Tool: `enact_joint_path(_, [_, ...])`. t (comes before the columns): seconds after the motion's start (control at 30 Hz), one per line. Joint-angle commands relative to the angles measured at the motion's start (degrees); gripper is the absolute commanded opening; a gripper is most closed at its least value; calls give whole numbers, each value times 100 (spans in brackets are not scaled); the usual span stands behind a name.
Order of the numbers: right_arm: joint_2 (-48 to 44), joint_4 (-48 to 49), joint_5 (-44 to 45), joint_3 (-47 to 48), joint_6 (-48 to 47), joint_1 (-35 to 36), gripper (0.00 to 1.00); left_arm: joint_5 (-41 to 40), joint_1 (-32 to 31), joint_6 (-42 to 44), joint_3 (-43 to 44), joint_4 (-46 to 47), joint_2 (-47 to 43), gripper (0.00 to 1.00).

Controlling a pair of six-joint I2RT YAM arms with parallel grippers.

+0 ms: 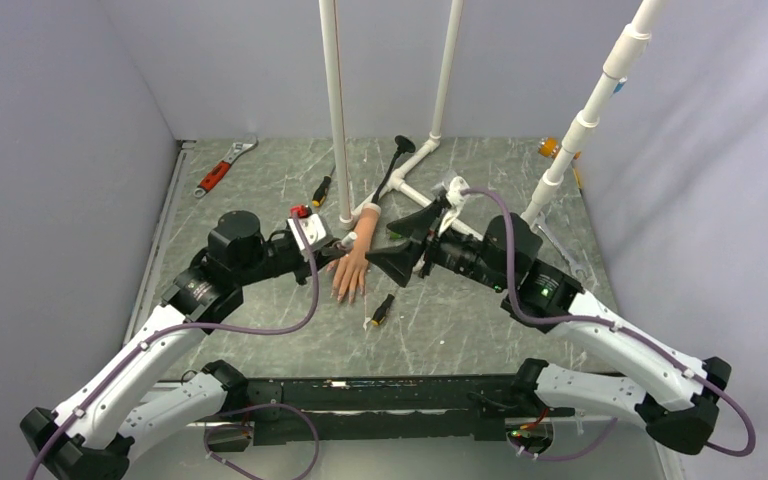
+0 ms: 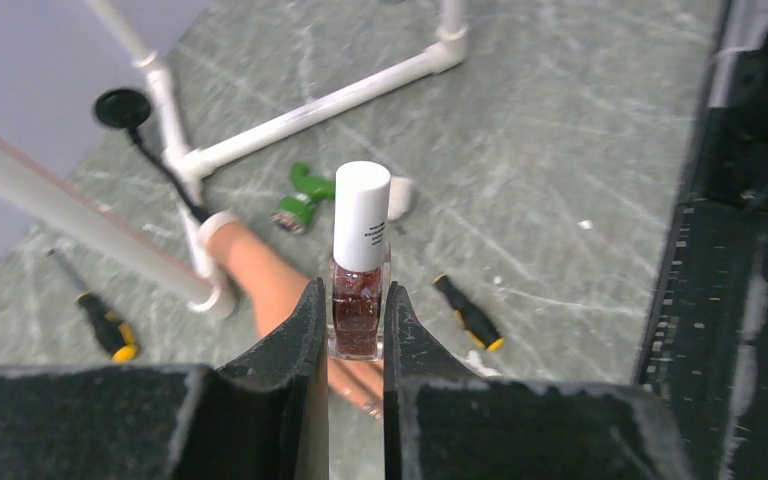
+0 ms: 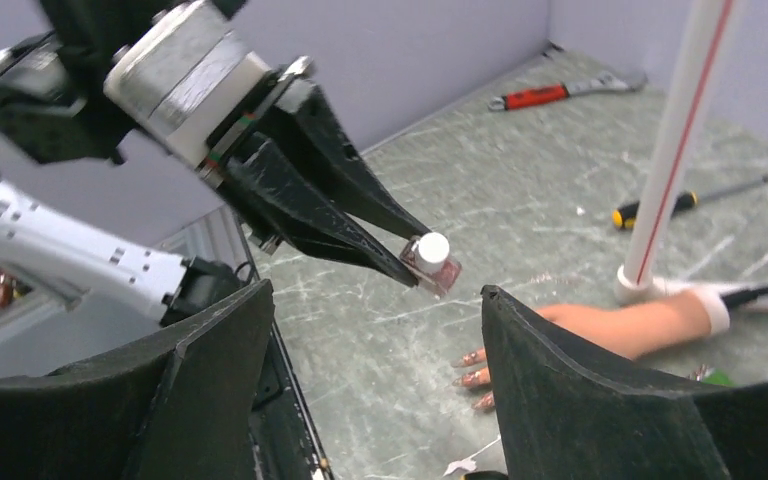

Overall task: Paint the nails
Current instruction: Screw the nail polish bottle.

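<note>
The peach mannequin hand [image 1: 350, 272] lies palm down mid-table, fingers toward the arm bases. Its nails [image 3: 472, 365] carry reddish glitter polish. My left gripper [image 2: 355, 300] is shut on a nail polish bottle [image 2: 357, 300] of red glitter polish. The bottle's white cap [image 2: 362, 215] is on, and it hangs high above the hand [image 2: 260, 270]. In the right wrist view the bottle [image 3: 435, 264] sits at the left gripper's tips. My right gripper [image 3: 377, 290] is open and empty, facing the bottle from the right, above the hand [image 3: 620, 325]. From above, it [image 1: 394, 243] hovers beside the wrist.
A white pipe frame [image 1: 338, 120] stands by the hand's wrist. A red-handled wrench [image 1: 222, 170] lies at the back left. Black-and-yellow screwdrivers [image 1: 322, 188] [image 1: 382, 310] lie near the hand. A black suction tool [image 1: 397, 160] and a green object [image 2: 300, 200] lie behind it.
</note>
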Motion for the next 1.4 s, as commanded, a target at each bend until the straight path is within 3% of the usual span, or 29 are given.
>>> enact_joint_path(0.0, [-221,631,-1026,-217,-1055,-50,76,1590,170,-337,44,467,-11,0])
enact_joint_path(0.2, [-197,724,-1895,-222,-1564,-117,76,3241,528,-684,130,773,268,0])
enact_joint_path(0.43, [-129,1317,-2692,-400,-1442,-404,75,4513,893,-1385,20,1588,387,0])
enact_joint_path(0.7, [122,1799,-3162,-394,-1221,-556,75,4546,919,-1315,34,1541,354,0])
enact_joint_path(0.9, [360,1859,-3227,-315,-1139,-558,67,4478,920,-1261,36,1492,311,0])
enact_joint_path(1.13, [508,1873,-3259,-297,-1089,-558,57,4405,933,-1263,27,1508,288,0])
enact_joint_path(1.37, [685,1839,-3205,-230,-1077,-564,36,4389,928,-1268,28,1504,299,0])
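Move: My left hand already grips the nail polish bottle, its white cap standing about 3 cm above my pads. From that hand my open right fingers are some 7 cm to the right, 3 cm back and 8 cm higher. From my right hand the cap lies roughly 6 cm left, 3 cm ahead and 5 cm below. The fake hand's palm is about 17 cm ahead of my right hand, 4 cm left and far below, on the table. I draw the bottle back about 7 cm with my left hand, raising it some 4 cm and edging right, swinging the wrist roughly 30 degrees clockwise before holding it still. Meanwhile my right hand eases back, then left around the cap, turning about 25 degrees counter-clockwise until the hands face each other; its wide-open fingers narrow to about half that gap, straddling the cap without a visible squeeze. ##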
